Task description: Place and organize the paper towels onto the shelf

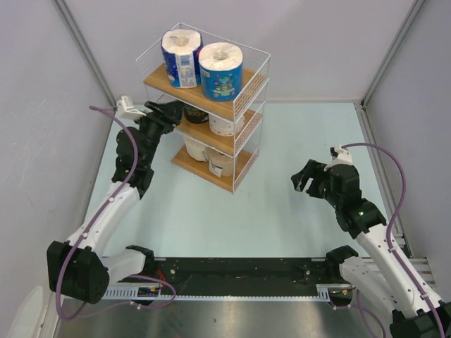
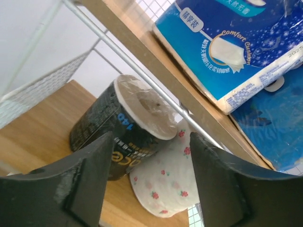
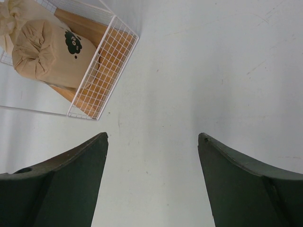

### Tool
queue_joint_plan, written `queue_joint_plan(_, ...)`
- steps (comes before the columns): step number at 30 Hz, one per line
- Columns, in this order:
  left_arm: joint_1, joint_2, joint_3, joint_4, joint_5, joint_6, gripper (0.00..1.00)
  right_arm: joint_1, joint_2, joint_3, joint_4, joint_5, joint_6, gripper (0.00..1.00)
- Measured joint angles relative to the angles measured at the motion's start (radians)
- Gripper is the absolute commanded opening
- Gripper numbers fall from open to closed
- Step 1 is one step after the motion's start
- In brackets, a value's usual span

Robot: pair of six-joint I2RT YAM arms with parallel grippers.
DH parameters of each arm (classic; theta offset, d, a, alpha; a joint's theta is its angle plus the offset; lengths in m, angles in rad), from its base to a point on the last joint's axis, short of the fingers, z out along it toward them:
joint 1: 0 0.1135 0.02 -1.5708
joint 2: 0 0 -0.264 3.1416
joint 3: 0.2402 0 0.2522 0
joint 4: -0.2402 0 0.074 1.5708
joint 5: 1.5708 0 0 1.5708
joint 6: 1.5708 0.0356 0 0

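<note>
The shelf (image 1: 248, 90) stands at the back middle of the table. Two blue-wrapped paper towels (image 1: 181, 58) (image 1: 220, 72) stand on its top board. On the middle board are a dark-wrapped roll (image 1: 194, 114) and a white dotted roll (image 1: 224, 125); a cream roll (image 1: 194, 148) and a tan-brown roll (image 1: 220, 163) fill the bottom board. My left gripper (image 1: 165, 113) is at the middle tier's left end, open, its tips just short of the dark roll (image 2: 118, 127), which leans on the dotted roll (image 2: 168, 182). My right gripper (image 1: 308, 179) hovers open and empty right of the shelf, over bare table.
The right wrist view shows the tan-brown roll (image 3: 47, 56) behind the shelf's white wire end (image 3: 106, 71). The upper board's edge and a wire rail (image 2: 142, 78) run close above my left fingers (image 2: 90, 179). Grey walls enclose the table on three sides.
</note>
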Motion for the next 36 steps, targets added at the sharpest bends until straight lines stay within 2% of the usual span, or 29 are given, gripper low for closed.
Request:
queue_joint_plan(12,0.000,-0.282,-0.041,-0.242,-0.072,0.078,0.84,-0.010,0.005,0.000,0.014,-0.002,0.000,0.82)
queue_joint_plan(18,0.000,-0.367,-0.076,-0.436,-0.087,0.106,0.92,-0.014,0.038,-0.002,0.054,-0.023,0.000,0.82)
queue_joint_plan(24,0.000,-0.454,-0.143,-0.594,-0.109,0.122,0.94,0.005,0.076,-0.003,0.099,-0.035,0.010,0.80)
queue_joint_plan(29,0.000,-0.481,-0.161,-0.632,-0.117,0.128,0.94,0.167,0.134,-0.004,0.217,-0.048,0.044,0.80)
queue_joint_plan(36,0.000,-0.480,-0.176,-0.634,-0.093,0.128,0.95,0.408,0.258,-0.005,0.507,-0.006,0.052,0.80)
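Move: The left hand is by the middle shelf, the black roll about 8 cm ahead, 6 cm right and 5 cm lower; the flowered roll stands some 8 cm to the right of the black one and 3 cm nearer. For the right hand, the shelf's lower right side is about 18 cm left, 4 cm ahead and 8 cm below, with the brown roll inside about 7 cm farther left, 1 cm farther out and 6 cm lower. Left hand backs out some 10 cm, sinking, opening wider; right swings 14 cm left towards the shelf. ##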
